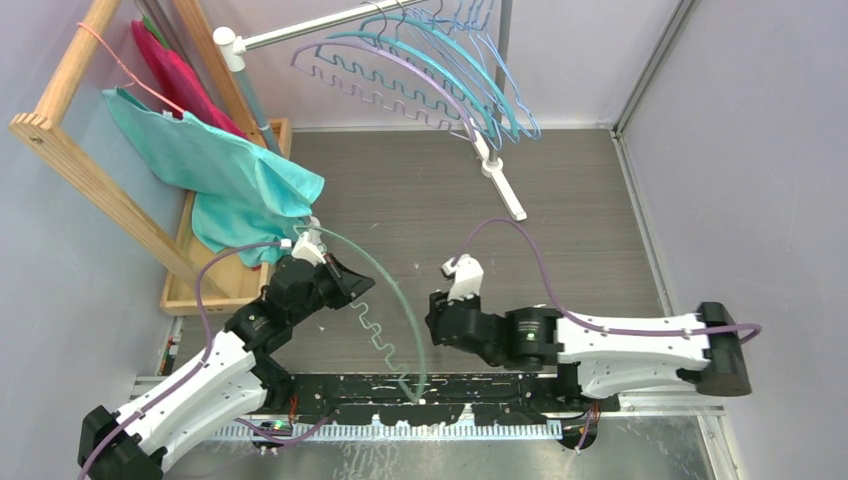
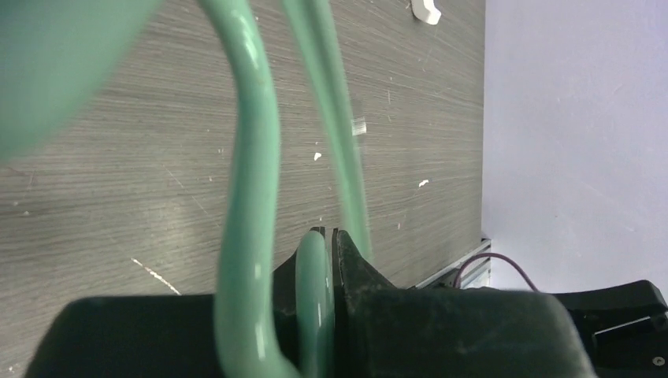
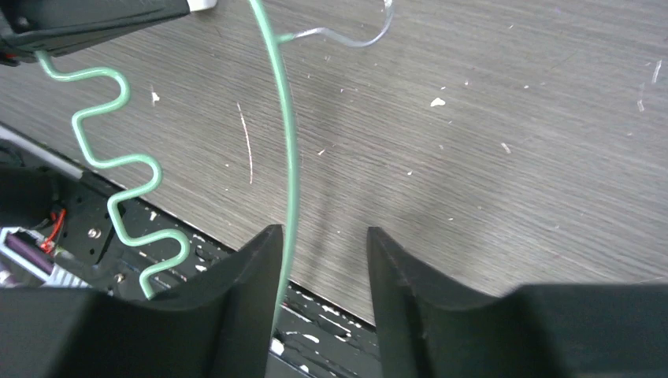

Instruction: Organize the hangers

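A thin green hanger (image 1: 405, 300) with a wavy bar hangs tilted over the table's near middle. My left gripper (image 1: 345, 280) is shut on it near one end; in the left wrist view the fingertips (image 2: 327, 236) pinch the green bar (image 2: 315, 276). My right gripper (image 1: 430, 318) is open beside the arch. In the right wrist view the arch (image 3: 290, 142) runs along the inner face of the left finger, with the gap (image 3: 323, 232) otherwise bare. Several blue, teal and lavender hangers (image 1: 420, 70) hang on the grey rail (image 1: 310, 28).
A teal cloth (image 1: 220, 170) and a pink wire hanger (image 1: 120, 60) hang on the wooden rack (image 1: 80, 170) at the left, over a wooden tray (image 1: 200, 290). The rail's white foot (image 1: 500, 185) rests on the table. Walls close in on both sides.
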Robot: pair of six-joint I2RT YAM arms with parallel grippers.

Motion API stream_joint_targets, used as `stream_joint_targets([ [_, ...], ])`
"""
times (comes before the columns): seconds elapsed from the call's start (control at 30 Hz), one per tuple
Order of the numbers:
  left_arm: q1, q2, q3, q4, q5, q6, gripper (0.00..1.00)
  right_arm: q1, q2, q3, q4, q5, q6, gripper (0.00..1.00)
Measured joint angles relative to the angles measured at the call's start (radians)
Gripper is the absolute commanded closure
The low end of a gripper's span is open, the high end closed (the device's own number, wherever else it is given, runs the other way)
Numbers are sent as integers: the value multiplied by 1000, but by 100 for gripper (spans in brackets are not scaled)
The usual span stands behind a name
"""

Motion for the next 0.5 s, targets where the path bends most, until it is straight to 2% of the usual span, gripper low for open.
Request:
stream_joint_targets([
  [0.1,2,-27,2,-27,-8,15,100,0,-155,-70,15,-10,-2,29],
  [0.3,2,-106,17,-1,-5,55,100,0,-455,-299,153,-113,-13,27],
  [0.5,2,-99,68,97,60,67,100,0,-481,-367,314,-265,-66,26],
])
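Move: Ahead of the left hand, which already grips the green hanger's wavy bar, the rail passes roughly 23 cm farther out, 10 cm to its right and 30 cm up, with the purple hanger hanging 10 cm below it; the hanger's own middle lies 2 cm back, level. From the part-open right hand, that middle is about 4 cm ahead and 11 cm left, the hanger's near corner some 12 cm back, 3 cm left and slightly lower. Lifting the green hanger in its shut fingers, the left hand rises about 8 cm and tips its fingers up some 15 degrees. The right hand opens wider, swings right and slightly up away from the hanger's outer bar, then draws back about 4.5 cm and part-way left again towards the near corner, its left side rolling up and the hand turning counter-clockwise. ##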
